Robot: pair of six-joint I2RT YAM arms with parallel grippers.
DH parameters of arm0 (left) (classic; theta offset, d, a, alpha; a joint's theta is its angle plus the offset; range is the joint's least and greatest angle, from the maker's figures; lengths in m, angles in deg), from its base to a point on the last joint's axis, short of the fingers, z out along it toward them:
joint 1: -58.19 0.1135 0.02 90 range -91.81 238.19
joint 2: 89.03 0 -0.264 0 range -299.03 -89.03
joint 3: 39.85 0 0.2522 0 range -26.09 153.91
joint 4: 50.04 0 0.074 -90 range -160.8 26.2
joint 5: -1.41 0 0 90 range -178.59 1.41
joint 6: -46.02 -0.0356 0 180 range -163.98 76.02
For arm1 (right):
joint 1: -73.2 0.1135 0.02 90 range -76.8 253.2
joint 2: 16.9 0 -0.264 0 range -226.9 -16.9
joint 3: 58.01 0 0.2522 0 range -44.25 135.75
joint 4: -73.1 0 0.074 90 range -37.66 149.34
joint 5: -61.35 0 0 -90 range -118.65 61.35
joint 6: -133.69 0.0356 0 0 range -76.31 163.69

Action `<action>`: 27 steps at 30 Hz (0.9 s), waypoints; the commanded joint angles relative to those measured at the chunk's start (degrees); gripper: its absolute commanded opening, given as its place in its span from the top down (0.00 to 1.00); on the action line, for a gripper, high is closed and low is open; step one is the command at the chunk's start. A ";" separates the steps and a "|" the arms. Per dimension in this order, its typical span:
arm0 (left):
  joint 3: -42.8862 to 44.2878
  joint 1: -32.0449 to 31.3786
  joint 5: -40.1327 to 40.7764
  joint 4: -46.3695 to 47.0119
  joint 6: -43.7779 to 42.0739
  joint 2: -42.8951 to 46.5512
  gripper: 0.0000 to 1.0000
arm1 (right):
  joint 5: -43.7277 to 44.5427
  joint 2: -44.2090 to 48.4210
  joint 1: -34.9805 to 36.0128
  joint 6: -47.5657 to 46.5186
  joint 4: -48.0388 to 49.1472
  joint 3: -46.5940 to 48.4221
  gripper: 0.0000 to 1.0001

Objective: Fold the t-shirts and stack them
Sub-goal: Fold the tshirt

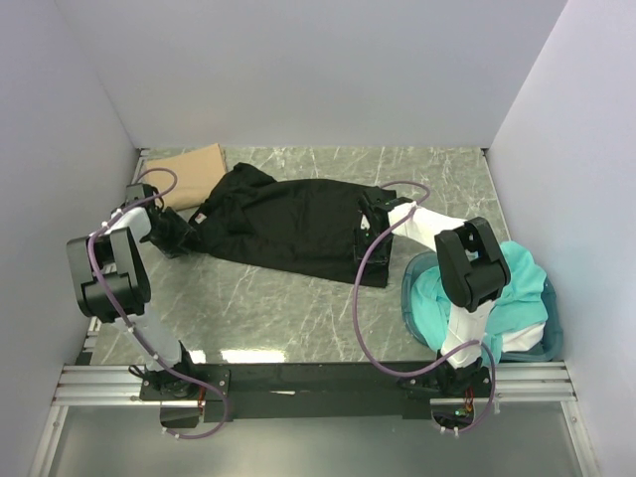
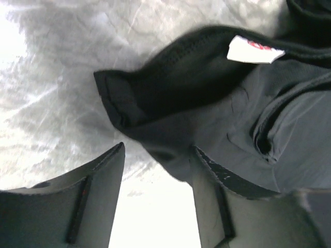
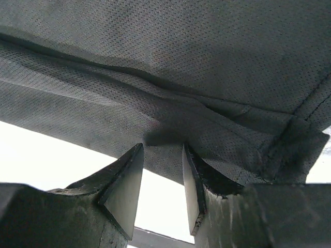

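Note:
A black t-shirt lies spread across the middle of the table. My left gripper is at its left end. In the left wrist view the gripper stands open. The collar with a white label lies just ahead, and the cloth overlaps the right fingertip. My right gripper is at the shirt's right end. It is open, with the hem of the black cloth at its fingertips. A folded tan-brown t-shirt lies at the back left. Teal t-shirts are heaped at the right.
The teal heap sits in a round translucent blue tub near the right arm's base. White walls close in the table on the left, back and right. A metal rail runs along the near edge.

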 commanded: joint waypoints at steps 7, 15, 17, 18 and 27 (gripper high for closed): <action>0.06 0.05 -0.43 4.64 1.01 -3.07 0.75 | 1.68 -1.83 -0.19 -1.98 -0.94 -1.94 0.56; 0.06 0.05 2.37 3.77 -0.40 -3.60 0.99 | 0.02 -0.87 -0.19 -1.36 -2.96 -5.54 0.56; -0.03 0.14 4.04 2.46 -1.01 -2.55 0.99 | -0.25 -0.60 -0.01 -1.36 -3.32 -7.04 0.56; -0.20 0.05 4.57 1.93 -1.36 -2.11 0.99 | -0.60 -0.34 -0.01 -1.36 -3.49 -8.00 0.56; -7.84 0.93 9.32 -2.91 -1.28 7.29 0.99 | -2.01 3.17 2.62 -0.66 -3.93 -12.93 0.56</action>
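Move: The loose edge at the shirt's left end, just below its collar corner, stands between the left hand's open fingers, about 1 cm ahead and 2 cm down; the white label lies some 5 cm ahead and 4 cm right of that hand, the cardboard's middle about 15 cm straight ahead. The right fingertips are over the shirt's right part, cloth about 1 cm straight below; its near right corner is roughly 4 cm back and 7 cm right. The left hand sinks a last 1.5 cm or so, easing about 1 cm forward as its fingers close and pinch the black shirt's left edge below the collar corner, then draws back some 4 cm towards the base, level and with the grip kept. Alongside its pull the right hand, its half-open fingertips kept down on the cloth near the close hem and not closing, drags the shirt's right end straight back about 4.5 cm at the same height. ##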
